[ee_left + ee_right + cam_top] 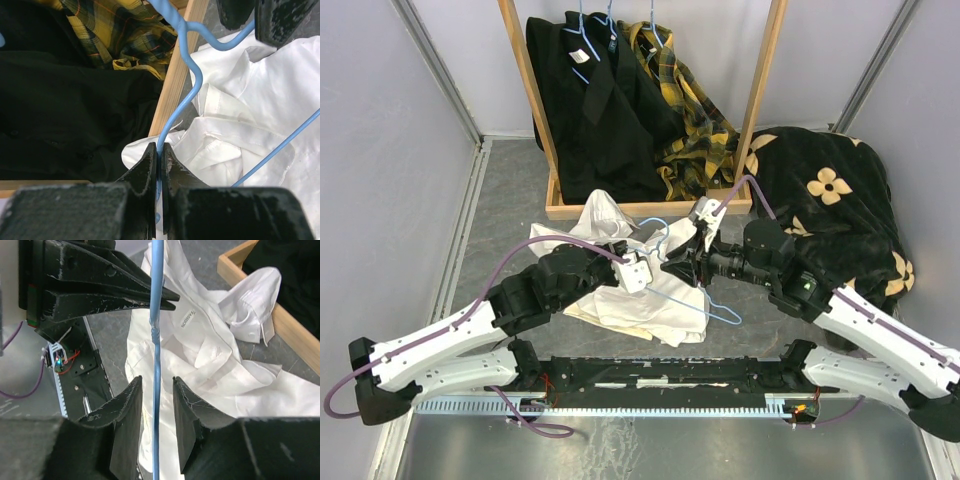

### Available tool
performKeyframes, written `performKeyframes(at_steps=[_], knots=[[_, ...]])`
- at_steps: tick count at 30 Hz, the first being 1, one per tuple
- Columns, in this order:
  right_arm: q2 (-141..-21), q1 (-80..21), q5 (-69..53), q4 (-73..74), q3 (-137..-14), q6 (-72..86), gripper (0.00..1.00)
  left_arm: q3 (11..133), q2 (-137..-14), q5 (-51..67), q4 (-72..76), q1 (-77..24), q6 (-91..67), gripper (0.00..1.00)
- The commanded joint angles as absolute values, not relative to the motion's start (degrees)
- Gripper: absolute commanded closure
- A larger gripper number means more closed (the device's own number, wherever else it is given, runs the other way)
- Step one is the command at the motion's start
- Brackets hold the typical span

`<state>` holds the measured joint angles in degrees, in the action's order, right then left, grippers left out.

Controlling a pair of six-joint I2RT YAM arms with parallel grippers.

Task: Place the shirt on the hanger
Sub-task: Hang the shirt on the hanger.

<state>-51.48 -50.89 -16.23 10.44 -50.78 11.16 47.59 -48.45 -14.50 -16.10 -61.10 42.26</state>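
The white shirt lies crumpled on the grey table in front of the wooden frame. It also shows in the left wrist view and the right wrist view. The light-blue wire hanger is held above it. My left gripper is shut on the hanger's wire near the hook. My right gripper is open, its jaws on either side of the hanger's wire without touching it. The two grippers are close together, tip to tip.
A wooden rack frame stands just behind the shirt, with black garments and a yellow plaid shirt on blue hangers. A dark blanket with cream flowers lies at the right. Grey walls stand on both sides.
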Motion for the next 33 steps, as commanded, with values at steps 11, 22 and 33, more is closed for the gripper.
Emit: performKeyframes(at_steps=[11, 22, 33], knots=[[-57.36, -50.95, -18.09, 15.32, -55.39, 6.62, 0.90, 49.75, -48.66, -13.30, -15.73, -61.15, 43.95, 0.97], [-55.29, -50.98, -14.00, 5.21, -49.25, 8.81, 1.00, 49.55, -42.69, -22.28, -13.98, -61.13, 25.24, 0.32], [-56.68, -50.93, -12.86, -0.08, -47.04, 11.12, 1.00, 48.31, -30.84, -40.30, -25.77, -61.09, -2.47, 0.30]])
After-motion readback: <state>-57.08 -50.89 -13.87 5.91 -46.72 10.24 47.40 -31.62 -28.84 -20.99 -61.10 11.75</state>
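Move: The hanger's left shoulder is already pinched in the left fingers. The right hand is open over the shoulder wire close to the neck, which lies about 4 cm below it, 1 cm ahead and 1 cm to the left; the hook is roughly 6 cm ahead and 2 cm left, about level. From the left hand, the white shirt's middle lies some 15 cm below, 2 cm back and 3 cm right. The rack's lower rail is around 12 cm ahead of that hand, 5 cm right, 15 cm below. The hanger changes hands: the right hand sinks about 5 cm over the wire, fingertips dipping slightly, and shuts on the shoulder beside the neck, then eases forward and a touch left. After that grip the left fingers, having dipped a little, open and let go, and the left hand backs off to its left, rising, some 7 cm sideways, with its fingertips tipping up some 30 degrees. ##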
